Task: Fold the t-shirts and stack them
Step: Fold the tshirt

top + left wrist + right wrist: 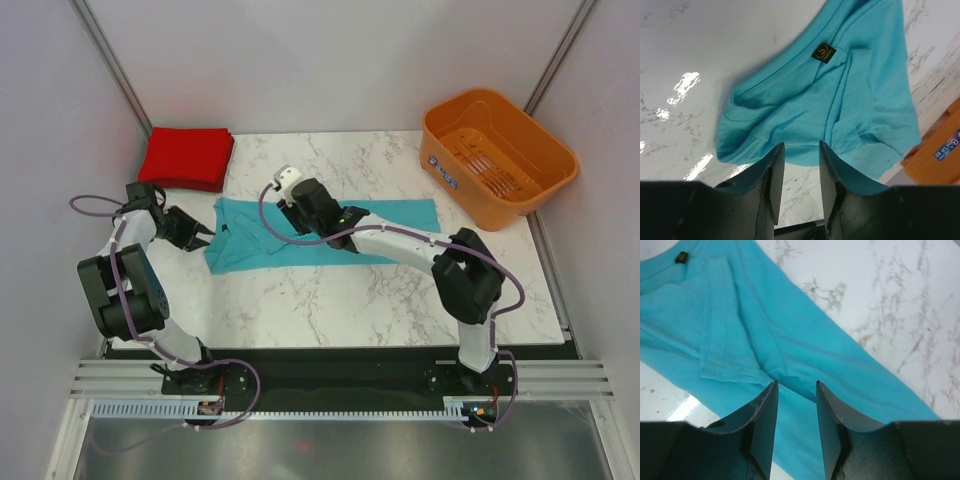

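Note:
The teal-blue t-shirt (400, 216) lies folded into a long strip across the middle of the marble table, with its neckline and dark label (823, 52) at the left end. My left gripper (203, 238) hovers just off that left end, open, with only the shirt's edge and bare marble between its fingers (799, 145). Over the strip's left-middle part, my right gripper (300, 222) stands open above a crease in the cloth (796, 383) and holds nothing. The red t-shirt (187, 157) rests folded at the back left corner.
An orange slotted basket (497, 155) stands at the back right, partly off the marble table (330, 300); its corner shows in the left wrist view (940, 155). Grey walls close in both sides.

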You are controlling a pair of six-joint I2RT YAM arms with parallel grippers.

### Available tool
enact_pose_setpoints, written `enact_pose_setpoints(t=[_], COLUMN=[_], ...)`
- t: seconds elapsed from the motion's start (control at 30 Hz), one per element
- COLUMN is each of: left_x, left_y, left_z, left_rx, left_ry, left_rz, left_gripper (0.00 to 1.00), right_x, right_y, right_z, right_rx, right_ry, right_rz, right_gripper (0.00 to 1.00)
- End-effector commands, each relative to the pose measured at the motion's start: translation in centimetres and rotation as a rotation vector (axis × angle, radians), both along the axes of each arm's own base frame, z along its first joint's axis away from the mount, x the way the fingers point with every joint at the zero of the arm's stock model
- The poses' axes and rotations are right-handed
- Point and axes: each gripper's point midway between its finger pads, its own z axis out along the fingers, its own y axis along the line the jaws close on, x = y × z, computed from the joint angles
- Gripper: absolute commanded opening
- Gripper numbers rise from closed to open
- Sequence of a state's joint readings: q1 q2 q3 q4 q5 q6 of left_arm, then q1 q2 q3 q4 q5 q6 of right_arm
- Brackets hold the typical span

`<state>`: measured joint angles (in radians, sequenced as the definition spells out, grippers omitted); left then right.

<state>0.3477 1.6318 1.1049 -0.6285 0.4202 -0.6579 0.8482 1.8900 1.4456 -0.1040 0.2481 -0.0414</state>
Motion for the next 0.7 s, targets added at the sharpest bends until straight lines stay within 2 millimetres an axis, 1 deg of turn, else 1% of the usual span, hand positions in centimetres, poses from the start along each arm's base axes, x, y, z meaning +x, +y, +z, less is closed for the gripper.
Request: enact_pose_setpoints(t=[0.0, 0.03, 0.07, 0.1, 0.13, 0.17, 0.2, 0.23, 0.27, 0.33, 0.37, 0.47, 0.63, 0.67], left_x=[-0.5, -1.2, -1.6, -1.9, -2.4, -2.3, -2.4, -2.3, -2.3, -2.4, -2.5, -2.7, -2.8, -2.8], left_y=[0.2, 0.9, 1.2, 1.4, 1.6, 1.5, 1.3, 1.0, 0.9, 0.8, 0.8, 0.8, 1.4, 1.5], left_z=[-0.3, -1.2, -1.6, -1.8, -2.4, -2.5, -3.0, -3.0, -3.2, -3.8, -4.1, -4.8, -5.3, -5.4], left_rx=[0.018, 0.059, 0.081, 0.092, 0.084, 0.073, 0.057, 0.037, 0.030, 0.021, 0.020, 0.018, 0.053, 0.061], left_ry=[-0.011, 0.016, 0.026, 0.033, 0.050, 0.042, 0.052, 0.049, 0.052, 0.066, 0.073, 0.091, 0.108, 0.111], left_rz=[0.019, 0.037, 0.040, 0.048, 0.057, 0.058, 0.052, 0.043, 0.040, 0.037, 0.036, 0.034, 0.033, 0.035], left_gripper=[0.40, 0.41, 0.41, 0.41, 0.41, 0.41, 0.41, 0.41, 0.40, 0.40, 0.40, 0.40, 0.38, 0.38], right_x=[-0.2, -0.2, -1.2, -1.5, -1.9, -2.6, -2.8, -3.1, -3.7, -4.2, -4.7, -5.3, -5.4, -5.3], right_y=[4.9, 6.1, 7.6, 8.3, 9.3, 10.3, 10.8, 11.3, 11.9, 12.5, 13.0, 13.3, 13.2, 13.1], right_z=[1.1, 1.5, 0.0, -0.5, -0.6, -1.8, -1.9, -2.1, -2.9, -3.1, -3.6, -4.9, -6.8, -6.9], right_rx=[-0.026, -0.020, -0.044, -0.057, -0.061, -0.084, -0.097, -0.103, -0.110, -0.109, -0.112, -0.137, -0.167, -0.172], right_ry=[-0.075, -0.082, -0.070, -0.073, -0.082, -0.075, -0.086, -0.085, -0.074, -0.061, -0.052, -0.045, -0.031, -0.033], right_rz=[0.142, 0.165, 0.217, 0.242, 0.266, 0.294, 0.318, 0.335, 0.360, 0.386, 0.402, 0.405, 0.401, 0.399], right_gripper=[0.44, 0.44, 0.44, 0.44, 0.44, 0.44, 0.44, 0.44, 0.44, 0.45, 0.45, 0.46, 0.46, 0.45])
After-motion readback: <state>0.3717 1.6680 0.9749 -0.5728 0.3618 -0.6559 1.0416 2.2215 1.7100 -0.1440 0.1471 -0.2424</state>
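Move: The left hand's aim, the t-shirt's near-left corner, lies about 4 cm back, 2 cm right and 6 cm below it; the black neck tag is some 5 cm ahead and 5 cm right, the red stack roughly 24 cm ahead and 6 cm left. For the right hand, the t-shirt's near edge is about 8 cm back, 11 cm left and 13 cm down, with the sleeve fold's tip 4 cm back and 6 cm left. Sweeping left and sinking, the right hand travels about 12 cm over the t-shirt, drawing back as it drops towards the near edge, and turns some 20 degrees counter-clockwise with its left side dipping. The left hand sinks about 5 cm and eases back early on, down to the near-left corner. Both grippers stay part open; contact can't be seen. ##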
